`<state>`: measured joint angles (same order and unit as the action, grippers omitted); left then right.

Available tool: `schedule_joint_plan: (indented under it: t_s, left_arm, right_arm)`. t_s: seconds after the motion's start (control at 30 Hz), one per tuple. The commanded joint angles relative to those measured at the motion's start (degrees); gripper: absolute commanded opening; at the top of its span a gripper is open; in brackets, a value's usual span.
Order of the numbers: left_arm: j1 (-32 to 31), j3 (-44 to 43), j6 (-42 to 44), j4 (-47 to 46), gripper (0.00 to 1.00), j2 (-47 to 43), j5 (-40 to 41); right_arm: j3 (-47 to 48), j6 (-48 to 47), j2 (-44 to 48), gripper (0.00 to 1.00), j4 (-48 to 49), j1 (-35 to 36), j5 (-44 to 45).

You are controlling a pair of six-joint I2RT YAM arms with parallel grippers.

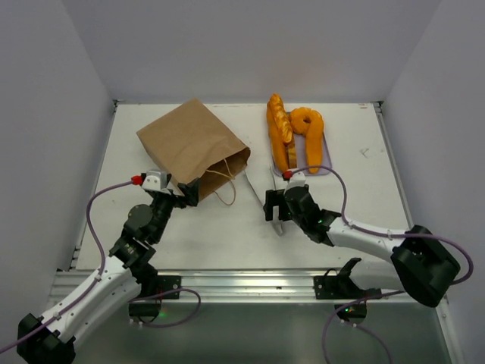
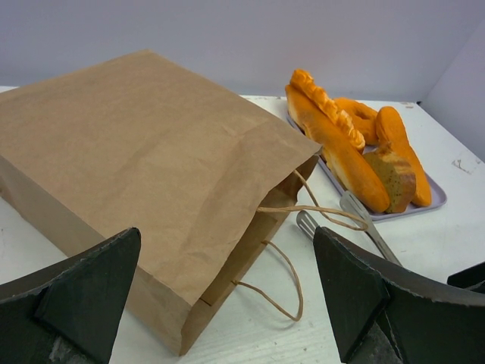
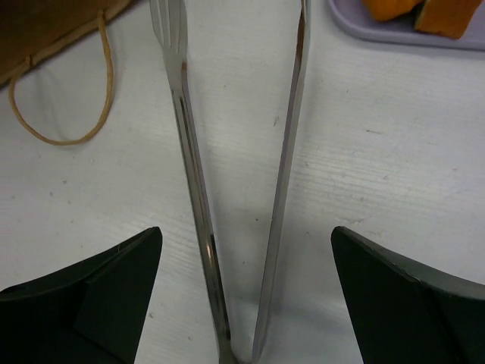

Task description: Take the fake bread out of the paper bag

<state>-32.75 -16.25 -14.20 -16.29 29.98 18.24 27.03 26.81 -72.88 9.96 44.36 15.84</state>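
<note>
The brown paper bag lies flat at the back left, its mouth and cord handles facing right. It also shows in the left wrist view; its inside is hidden. The orange-golden fake bread, long loaves and a ring piece, lies piled on the lavender tray; the bread also shows in the left wrist view. My left gripper is open and empty just before the bag's mouth corner. My right gripper is open, its fingers either side of the metal tongs.
The metal tongs lie on the white table between the bag and the tray, tips toward the back, and also show in the left wrist view. The tray's near edge is close to the tongs. Grey walls enclose the table.
</note>
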Motion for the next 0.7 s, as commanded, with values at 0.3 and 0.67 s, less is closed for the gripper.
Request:
schedule_joint_plan:
  t_s: [0.3, 0.67]
  left_arm:
    - [-0.12, 2.19, -1.1, -3.39, 1.0, -2.2, 1.8]
    - [-0.12, 3.51, -1.27, -4.27, 1.0, -3.26, 3.03]
  right_arm:
    - [5.14, -4.12, 18.72, 0.99, -9.78, 0.29, 18.59]
    - [3.04, -12.22, 25.41, 0.99, -5.93, 0.2, 15.37]
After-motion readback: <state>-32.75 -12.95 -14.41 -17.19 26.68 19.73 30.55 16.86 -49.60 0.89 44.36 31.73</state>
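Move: The tongs lie flat almost under the open right gripper, their middle about 2 cm ahead, 2 cm to its left and some 4 cm below. The bread tray's middle is roughly 20 cm ahead and 9 cm to its right, and the paper bag's middle about 16 cm ahead and 22 cm to its left. From the left gripper, the tongs are some 20 cm to the right, 1 cm ahead and 20 cm below. Lift the empty right gripper about 12 cm straight off the laid-down tongs, quickly at first and easing out at the top, and let it swing some 6 cm to the right as it climbs. Tip the fingers up by about 20 degrees, turn them slightly clockwise, and keep them wide open. ##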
